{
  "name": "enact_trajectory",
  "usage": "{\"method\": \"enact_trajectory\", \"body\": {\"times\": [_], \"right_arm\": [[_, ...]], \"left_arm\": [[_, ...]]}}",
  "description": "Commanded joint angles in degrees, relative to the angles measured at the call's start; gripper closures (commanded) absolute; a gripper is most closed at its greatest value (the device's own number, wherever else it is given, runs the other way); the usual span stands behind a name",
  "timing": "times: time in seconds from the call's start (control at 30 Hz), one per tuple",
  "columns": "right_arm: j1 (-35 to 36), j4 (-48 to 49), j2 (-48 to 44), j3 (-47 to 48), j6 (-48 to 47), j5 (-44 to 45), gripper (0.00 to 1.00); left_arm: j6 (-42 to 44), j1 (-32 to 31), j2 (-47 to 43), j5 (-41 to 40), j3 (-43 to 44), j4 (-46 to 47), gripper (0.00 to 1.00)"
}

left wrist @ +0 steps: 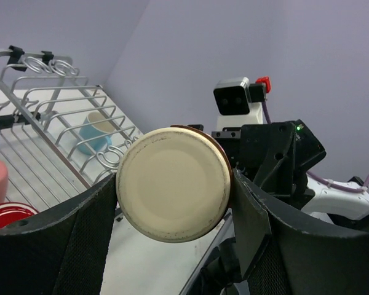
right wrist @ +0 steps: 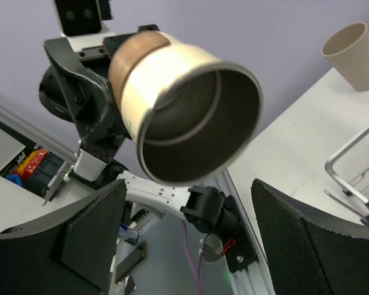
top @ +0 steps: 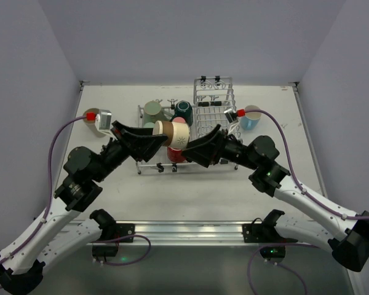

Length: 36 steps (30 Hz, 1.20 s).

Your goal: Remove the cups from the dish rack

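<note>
A cream cup with a brown band [top: 174, 133] hangs on its side above the dish rack [top: 213, 98]. My left gripper [top: 152, 142] is shut on it near its base [left wrist: 174, 183], which sits between the two fingers [left wrist: 80, 236]. My right gripper [top: 204, 146] stands open facing the cup's mouth [right wrist: 200, 123], its pads [right wrist: 92, 224] wide apart just below the rim and not touching it. In the rack sit a sage green cup [top: 152, 112], a dark teal cup [top: 183, 109], a pink cup [top: 180, 121] and a red cup [top: 176, 155].
A light blue cup [top: 251, 118] stands on the table right of the rack, and it shows through the wires [left wrist: 92, 132]. A beige cup [right wrist: 355, 54] stands on the table at the far left. Both arms meet over the rack's front edge.
</note>
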Motion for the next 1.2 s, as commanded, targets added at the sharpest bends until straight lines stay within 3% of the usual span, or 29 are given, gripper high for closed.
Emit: {"method": "enact_trajectory", "body": {"times": [0.0,0.2,0.37,0.47,0.6,0.63,0.67,0.7,0.77,0.8,0.87,1.0,1.17], "right_arm": [[1.0,4.6,1.2,5.1,-1.2,-0.1,0.16],[1.5,4.2,0.3,4.3,-2.7,2.6,0.16],[1.6,4.5,3.0,7.3,-3.4,1.9,0.18],[1.6,8.2,4.3,7.9,-2.0,1.6,0.34],[1.6,8.5,4.8,9.0,-2.0,2.4,0.77],[1.6,7.6,4.5,9.1,-2.5,2.9,0.96],[1.6,6.6,3.4,9.0,-3.0,5.1,1.0],[1.6,3.6,2.7,8.8,-3.6,6.1,1.0],[1.5,-4.2,0.5,9.4,-7.2,10.1,1.0],[1.5,-7.3,-0.4,9.9,-8.8,11.9,1.0],[1.3,-17.1,-2.2,11.9,-14.1,15.7,1.0],[-2.3,-38.4,-3.7,20.4,-24.2,32.2,1.0],[-23.2,-56.6,0.4,29.5,-30.4,35.8,1.0]], "left_arm": [[-2.9,0.4,-0.2,3.7,-0.8,6.4,0.63],[-3.0,0.4,-0.8,2.7,-1.6,6.2,0.64],[-5.1,0.4,1.1,6.6,-3.2,9.2,0.64],[-5.3,0.3,1.7,7.4,-3.5,9.5,0.62],[-4.1,0.3,1.6,7.6,-3.5,8.9,0.55],[-3.6,0.3,1.5,7.4,-3.3,8.4,0.5],[-2.7,0.3,1.1,7.0,-2.8,7.6,0.43],[-0.3,0.3,0.7,5.2,-2.1,4.3,0.24],[2.5,0.2,-0.6,2.6,0.5,-1.9,0.05],[5.5,0.2,-1.2,-0.4,1.5,-3.4,0.01],[8.7,0.2,-2.8,-3.6,3.9,-8.9,0.0],[17.4,0.3,-3.5,-14.2,6.9,-24.1,0.0],[22.1,0.3,-5.8,-20.2,1.9,-31.6,0.0]]}}
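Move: The cream cup with the brown band hangs in the left gripper, its middle about 2 cm ahead and 3 cm right of that hand. From the empty right hand it lies roughly 5 cm left, 3 cm ahead and 5 cm higher, open rim facing that hand. The red mug is about 12 cm ahead, 3 cm left and 26 cm below the right hand; the blue cup about 26 cm ahead, 26 cm right and 28 cm below. The cream cup changes hands in mid-air: the right hand eases up about 4 cm and slightly left to its rim and pinches the wall, one finger inside, while the left nearly holds still, then opens and backs off left some 7 cm. The right, grip kept, swings right and forward towards the blue cup, some 15 cm sideways, turning clockwise about 45 degrees. ##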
